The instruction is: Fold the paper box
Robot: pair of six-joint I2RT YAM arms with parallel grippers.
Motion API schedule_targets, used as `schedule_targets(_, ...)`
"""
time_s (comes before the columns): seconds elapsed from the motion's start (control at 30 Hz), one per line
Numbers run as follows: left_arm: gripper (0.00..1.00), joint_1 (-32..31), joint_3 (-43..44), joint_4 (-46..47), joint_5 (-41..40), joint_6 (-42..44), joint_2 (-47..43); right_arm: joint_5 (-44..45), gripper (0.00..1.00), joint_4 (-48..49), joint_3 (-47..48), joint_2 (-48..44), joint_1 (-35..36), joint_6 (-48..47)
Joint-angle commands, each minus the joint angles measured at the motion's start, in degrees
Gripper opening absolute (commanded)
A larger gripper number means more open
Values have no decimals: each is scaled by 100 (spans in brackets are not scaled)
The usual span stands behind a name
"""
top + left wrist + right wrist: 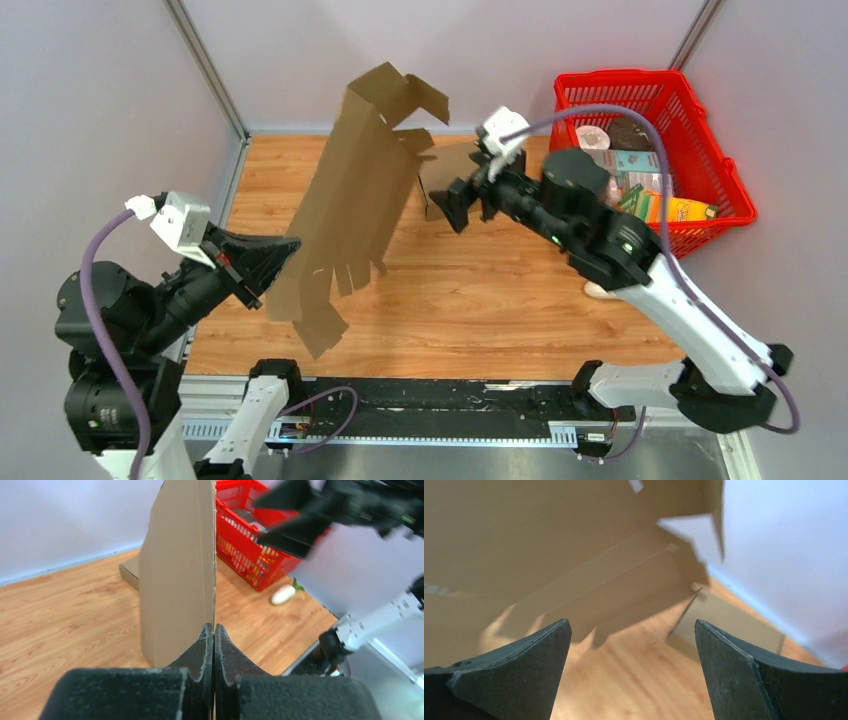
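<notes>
The paper box point(360, 190) is a flat brown cardboard sheet with cut flaps, held up off the wooden table and leaning to the upper right. My left gripper point(290, 243) is shut on its lower left edge. In the left wrist view the sheet point(177, 570) rises edge-on from between the closed fingertips of that gripper point(214, 627). My right gripper point(455, 205) is open just right of the sheet, with nothing between its fingers. In the right wrist view the gripper point(633, 625) faces the sheet's underside point(549, 540) from a short distance.
A small folded cardboard box point(445, 170) stands on the table behind the sheet, also seen as the box point(729, 622). A red basket point(700, 130) holding packages sits at the back right. A white object point(600, 290) lies on the table under the right arm.
</notes>
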Motion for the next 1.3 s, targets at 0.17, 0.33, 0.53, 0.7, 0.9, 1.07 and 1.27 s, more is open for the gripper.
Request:
schedule_targets(0.17,0,-1736,579,-907,-1005,1056,-72,435,100,1055,1251,1259,-605,-1547)
schedule_targets(0.33,0,-2185,614,-1012,-1022,1170,-28,999,100,1767,707,891,-623,-1793)
schedule_targets(0.53,0,-2344,737,-1074,-892,1153,95,-703,100,513,872,319,-790,-2196)
schedule_targets(0.7,0,-2335,851,-1021,-627,1135,393,-1240,100,-682,1890,521,-790,-1918)
schedule_targets(0.9,0,-2370,790,-1021,-364,1328,1192,-1243,100,-2047,3765,1286,-781,-1749)
schedule_targets(1.07,0,-2440,843,-1135,-144,1591,2070,-1735,100,-2863,4415,1838,-563,-2057)
schedule_targets(1.27,0,-2888,931,-1355,-241,1917,2599,-1881,100,-3092,4238,2278,-280,-2330)
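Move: My left hand already pinches the unfolded sheet by its left long edge; the sheet's middle lies some 10 cm ahead, 8 cm right and 8 cm below. From my open right hand, that middle is level ahead, about 14 cm left and 4 cm lower. The folded box on the table is roughly 22 cm ahead of my right hand, 3 cm right and 38 cm below; the red basket stands about 24 cm ahead and 42 cm right, also far below. Keeping the sheet pinched, my left hand draws back about 5 cm and nearly stops, then swings forward, right and down, turning clockwise about 25 degrees and dipping. My open right hand reaches about 10 cm forward, comes back and rises some 13 cm, then starts down over the sheet's far side without closing. ##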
